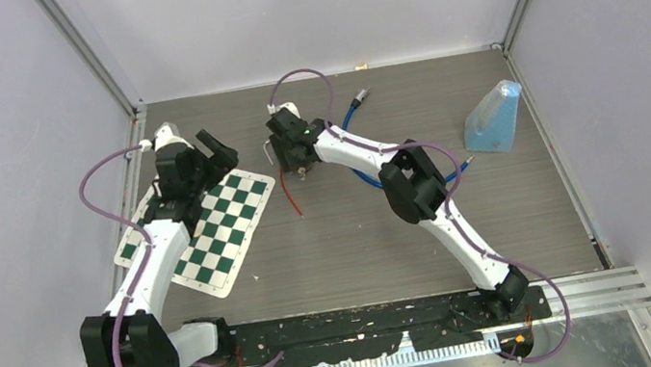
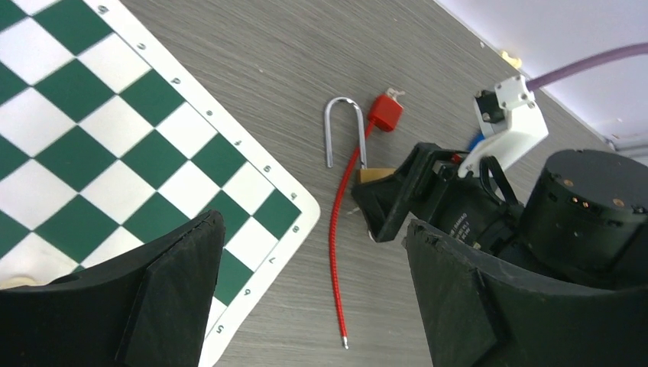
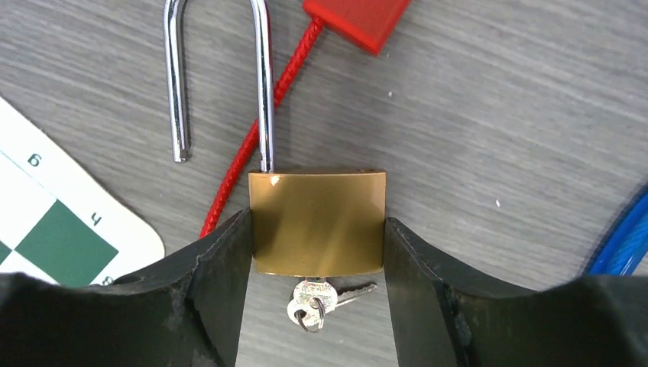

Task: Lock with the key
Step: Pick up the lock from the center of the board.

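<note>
A brass padlock (image 3: 317, 222) lies on the grey table with its steel shackle (image 3: 218, 76) swung open. A key (image 3: 313, 294) sits in its keyhole, with a second key on the ring. My right gripper (image 3: 317, 229) is shut on the padlock body, one finger on each side. In the top view the right gripper (image 1: 297, 160) is at the table's middle back. The padlock shows in the left wrist view (image 2: 374, 175) with its shackle (image 2: 344, 126). My left gripper (image 2: 313, 294) is open and empty, above the table beside the chessboard mat (image 2: 115, 138).
A red cable seal (image 2: 336, 252) with a red tag (image 2: 386, 112) runs under the padlock. A blue cable (image 1: 352, 116) lies behind the right arm. A blue-tinted bag (image 1: 495, 119) stands at the back right. The chessboard mat (image 1: 212, 230) lies at left.
</note>
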You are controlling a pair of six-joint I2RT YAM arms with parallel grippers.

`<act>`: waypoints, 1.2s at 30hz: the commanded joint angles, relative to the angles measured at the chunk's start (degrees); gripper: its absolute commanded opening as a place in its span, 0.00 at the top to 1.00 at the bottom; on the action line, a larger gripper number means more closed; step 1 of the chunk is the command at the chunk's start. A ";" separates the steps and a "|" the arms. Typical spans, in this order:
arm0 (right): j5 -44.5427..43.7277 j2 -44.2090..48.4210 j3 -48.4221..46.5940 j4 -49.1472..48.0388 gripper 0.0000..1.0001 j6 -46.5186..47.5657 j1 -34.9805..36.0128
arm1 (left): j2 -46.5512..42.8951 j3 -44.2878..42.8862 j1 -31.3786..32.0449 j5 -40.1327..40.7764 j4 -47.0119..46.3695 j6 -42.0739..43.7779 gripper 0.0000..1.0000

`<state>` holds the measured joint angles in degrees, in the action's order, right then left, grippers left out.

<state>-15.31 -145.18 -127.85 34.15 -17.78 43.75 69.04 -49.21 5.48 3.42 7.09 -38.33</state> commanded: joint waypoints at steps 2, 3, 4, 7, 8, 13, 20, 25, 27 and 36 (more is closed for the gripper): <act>6.58 12.00 5.80 -4.74 0.69 -4.45 -2.30 | -2.67 2.77 -0.15 -7.55 -3.00 -0.99 0.14; 7.69 13.11 8.61 -5.65 0.69 -6.43 -2.72 | -3.06 4.30 0.16 -8.39 -3.83 -1.24 0.14; 10.26 15.75 10.27 -7.82 0.69 -7.73 -3.67 | -3.65 5.50 0.44 -9.30 -5.06 -1.33 0.14; 17.10 22.79 20.60 -17.07 0.69 -14.81 -5.28 | -4.46 8.32 1.21 -12.53 -8.84 -1.23 0.14; 19.52 24.18 22.50 -18.98 0.69 -16.14 -5.83 | -4.72 9.01 1.33 -13.92 -9.99 -1.25 0.14; 25.77 33.32 34.90 -31.87 0.69 -27.04 -7.72 | -7.42 11.15 2.33 -18.56 -13.63 -1.23 0.15; 27.18 41.98 46.46 -45.31 0.69 -42.92 -7.61 | -12.91 12.28 8.73 -18.51 -20.26 2.49 0.14; 21.27 50.97 52.16 -47.57 0.69 -50.54 -5.74 | -14.53 10.82 14.24 -14.51 -24.14 8.19 0.13; 19.59 53.80 54.21 -48.54 0.68 -53.43 -4.95 | -14.06 10.27 16.05 -12.49 -26.05 8.25 0.13; 17.03 60.53 59.06 -49.39 0.67 -63.26 -2.61 | -11.55 8.27 24.54 -4.78 -33.11 12.61 0.17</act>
<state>4.54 -89.19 -68.99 -7.97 -74.39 40.38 57.28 -37.93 27.51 -6.57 -18.24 -29.36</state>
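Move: My right hand already pinches the lock, which is still down at the table, and will carry it to a meeting spot about 25 cm above, 12 cm back and 3 cm right. The red block lies about 6 cm ahead of the lock and 1 cm left. The chessboard's middle is roughly 10 cm back and 23 cm left of the lock. From my empty, open left hand, the lock is about 8 cm ahead, 16 cm right and 16 cm below. With my right hand I keep the pinch on the lock and lift it some 25 cm off the table, drawing it back about 12 cm and rolling my hand roughly 70 degrees, left side up, until its fingers point level, forward and left. My open left hand swings about 15 cm right and 7 cm back towards the lock, first dipping, then rising, as it turns clockwise and tips up. ##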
